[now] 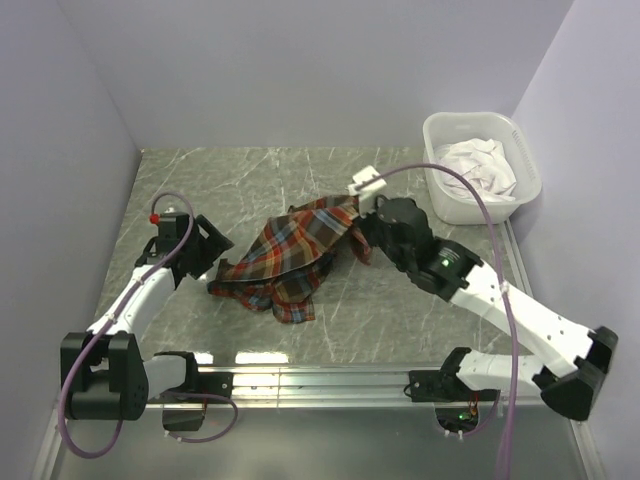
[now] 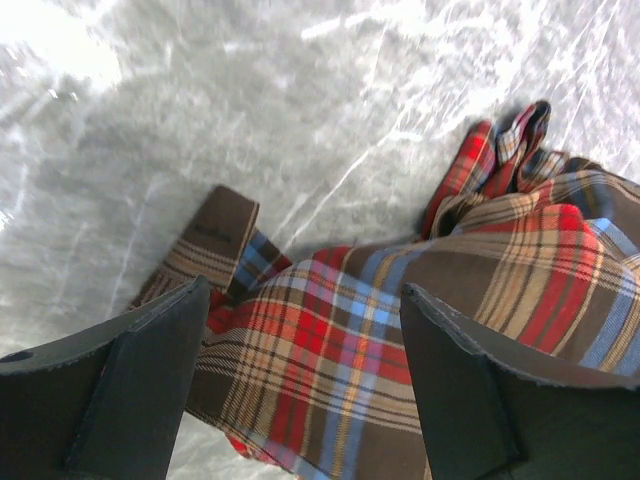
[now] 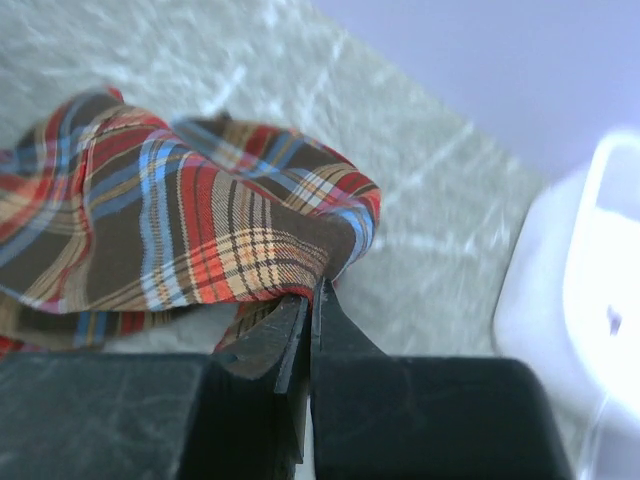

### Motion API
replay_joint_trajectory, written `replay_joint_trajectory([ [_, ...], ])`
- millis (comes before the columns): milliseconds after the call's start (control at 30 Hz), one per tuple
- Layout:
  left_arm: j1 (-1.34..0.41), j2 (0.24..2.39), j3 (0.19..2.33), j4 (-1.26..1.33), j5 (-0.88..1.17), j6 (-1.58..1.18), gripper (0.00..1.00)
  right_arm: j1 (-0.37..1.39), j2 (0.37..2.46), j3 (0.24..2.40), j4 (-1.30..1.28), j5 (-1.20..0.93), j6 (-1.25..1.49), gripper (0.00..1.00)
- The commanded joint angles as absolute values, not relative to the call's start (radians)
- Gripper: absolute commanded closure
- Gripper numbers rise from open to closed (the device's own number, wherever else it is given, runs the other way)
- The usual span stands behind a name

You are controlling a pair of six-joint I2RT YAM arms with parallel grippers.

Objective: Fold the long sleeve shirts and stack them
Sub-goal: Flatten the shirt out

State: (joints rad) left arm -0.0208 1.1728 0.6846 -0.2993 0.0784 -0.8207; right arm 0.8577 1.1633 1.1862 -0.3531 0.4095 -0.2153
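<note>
One long sleeve shirt (image 1: 290, 255), plaid in red, orange, blue and dark brown, lies crumpled in the middle of the marbled table. My right gripper (image 1: 358, 232) is at its right side, and in the right wrist view its jaws (image 3: 315, 290) are shut on a raised fold of the shirt (image 3: 190, 210). My left gripper (image 1: 212, 260) hovers at the shirt's left edge. Seen from the left wrist, this gripper (image 2: 305, 292) is open wide, with the plaid cloth (image 2: 340, 340) lying below and between its fingers (image 2: 150, 350).
A white plastic basket (image 1: 480, 122) holding white cloth (image 1: 480, 165) stands at the back right, and its rim (image 3: 600, 280) shows in the right wrist view. Lilac walls enclose the table on three sides. A metal rail (image 1: 320, 380) runs along the near edge.
</note>
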Motion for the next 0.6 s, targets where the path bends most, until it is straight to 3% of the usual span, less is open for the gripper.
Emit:
replay_joint_trajectory([
  [0,-0.021,1.167,0.666,-0.259,0.144,-0.861,0.16,0.813,1.048,1.071,-0.307,0.448,-0.106,1.00],
  [567,-0.041,0.968,0.545,-0.463,0.003,-1.048,0.16,0.749,0.896,0.930,-0.333,0.451,-0.034,1.00],
])
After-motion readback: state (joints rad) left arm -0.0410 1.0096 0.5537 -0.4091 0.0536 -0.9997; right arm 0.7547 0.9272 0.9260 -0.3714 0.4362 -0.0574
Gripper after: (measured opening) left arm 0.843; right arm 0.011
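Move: The right hand already pinches the shirt's right end; bare table for it lies about 10 cm to its right, 3 cm back and 26 cm below. The white bin stands some 28 cm right and 17 cm farther out. For the open left hand, the shirt's left end is about 5 cm back, 2 cm right and 5 cm below; the near sleeve lies roughly 11 cm back and 18 cm right. Rightward and downward, quick at first and then slowing, the right hand draws the pinched shirt end about 7 cm across and 5 cm lower, turning some 10 degrees clockwise. The left hand backs about 5 cm towards the shirt's left end, sinking 2 cm and swinging slightly right before easing back left, its fingers staying open. ##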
